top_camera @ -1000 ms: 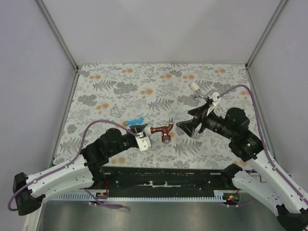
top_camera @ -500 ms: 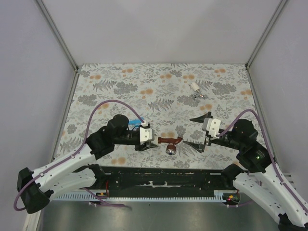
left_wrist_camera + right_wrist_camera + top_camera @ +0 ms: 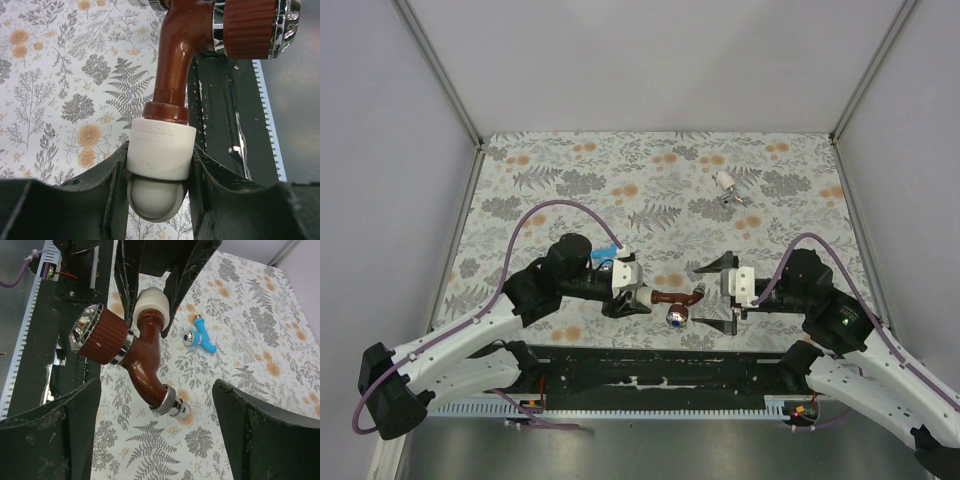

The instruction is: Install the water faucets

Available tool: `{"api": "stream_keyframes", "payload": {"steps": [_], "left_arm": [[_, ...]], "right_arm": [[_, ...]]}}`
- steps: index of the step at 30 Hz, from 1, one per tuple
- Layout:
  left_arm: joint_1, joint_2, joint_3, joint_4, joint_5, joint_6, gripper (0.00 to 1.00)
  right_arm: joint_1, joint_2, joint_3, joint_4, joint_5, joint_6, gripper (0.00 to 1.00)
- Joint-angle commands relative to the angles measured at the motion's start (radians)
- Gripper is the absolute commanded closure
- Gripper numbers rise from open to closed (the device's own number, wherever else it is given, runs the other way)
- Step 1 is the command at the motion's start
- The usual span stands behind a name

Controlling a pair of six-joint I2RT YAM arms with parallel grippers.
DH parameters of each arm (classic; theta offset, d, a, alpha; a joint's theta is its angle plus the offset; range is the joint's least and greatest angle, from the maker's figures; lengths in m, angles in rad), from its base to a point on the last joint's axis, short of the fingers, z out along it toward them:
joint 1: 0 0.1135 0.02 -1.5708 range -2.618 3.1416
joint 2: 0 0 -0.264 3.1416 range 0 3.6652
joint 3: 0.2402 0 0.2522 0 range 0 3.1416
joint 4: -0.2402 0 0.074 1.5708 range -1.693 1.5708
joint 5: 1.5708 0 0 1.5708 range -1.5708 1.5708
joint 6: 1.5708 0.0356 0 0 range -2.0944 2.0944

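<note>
The reddish-brown water faucet (image 3: 672, 298) hangs above the table's front edge, its stem set in a white pipe fitting (image 3: 160, 150). My left gripper (image 3: 632, 296) is shut on that fitting, fingers (image 3: 107, 185) pressed against both its sides. The ribbed knob (image 3: 102, 335) points toward the arm bases. My right gripper (image 3: 713, 294) faces it from the right, open wide, with the chrome spout end (image 3: 171, 404) lying between its fingers (image 3: 50, 435) without touching. A blue faucet (image 3: 200, 337) lies on the cloth behind. A white-silver faucet (image 3: 727, 186) lies at the back right.
The floral cloth (image 3: 560, 190) covers the table inside grey walls with metal corner posts (image 3: 440, 70). A black rail (image 3: 650, 370) with a toothed strip runs along the near edge, just under the held faucet. Purple cables (image 3: 560, 210) loop over both arms.
My right gripper has moved toward the near edge and now straddles the spout. My left gripper has carried the faucet slightly right and toward the near edge.
</note>
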Motion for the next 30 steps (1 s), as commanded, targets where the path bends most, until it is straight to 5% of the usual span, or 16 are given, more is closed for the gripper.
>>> {"api": "stream_keyframes", "payload": {"steps": [1, 9, 14, 18, 20, 22, 26, 30], "left_arm": [[0.006, 0.012, 0.058, 0.049, 0.053, -0.055, 0.98], [0.006, 0.024, 0.067, 0.046, 0.080, -0.069, 0.98], [0.006, 0.012, 0.066, 0.043, 0.074, -0.060, 0.98], [0.006, 0.002, 0.063, 0.042, 0.057, -0.052, 0.98], [0.005, -0.004, 0.060, 0.038, 0.050, -0.046, 0.98], [0.006, -0.010, 0.058, 0.038, 0.039, -0.042, 0.98], [0.006, -0.027, 0.047, 0.040, -0.001, -0.014, 0.98], [0.006, -0.080, 0.006, 0.090, -0.113, 0.006, 0.98]], "right_arm": [[0.052, 0.040, 0.027, 0.003, 0.053, -0.042, 0.02], [0.108, 0.105, 0.032, 0.043, 0.058, -0.014, 0.02], [0.113, 0.155, 0.045, 0.081, 0.027, 0.045, 0.12], [0.115, 0.215, 0.084, 0.061, 0.006, 0.098, 0.33], [0.113, 0.240, 0.098, 0.058, -0.001, 0.125, 0.59], [0.115, 0.261, 0.108, 0.061, -0.008, 0.154, 0.72], [0.115, 0.286, 0.116, 0.085, -0.037, 0.234, 0.78], [0.113, 0.333, 0.119, 0.142, -0.021, 0.390, 0.93]]}}
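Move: The brown faucet hangs between the hands, its white fitting held in the left fingers. From the open right hand, the collared spout end lies about 4 cm left, straight ahead 0 cm, and 3 cm lower. The knob is 7 cm left and 4 back, the white fitting some 13 cm left and level fore-and-aft, the blue faucet on the table roughly 23 left, 9 forward. From the left hand the spout end lies about 12 cm right, 1 forward. Bring the open right gripper left and down, about 5 cm across and 3 down, onto the faucet's collared spout end, and close the fingers on it from either side, easing back 2 cm or so as they pinch and rolling the wrist some 15 degrees. Keep the left fingers shut on the white fitting, giving way only about a centimetre. ##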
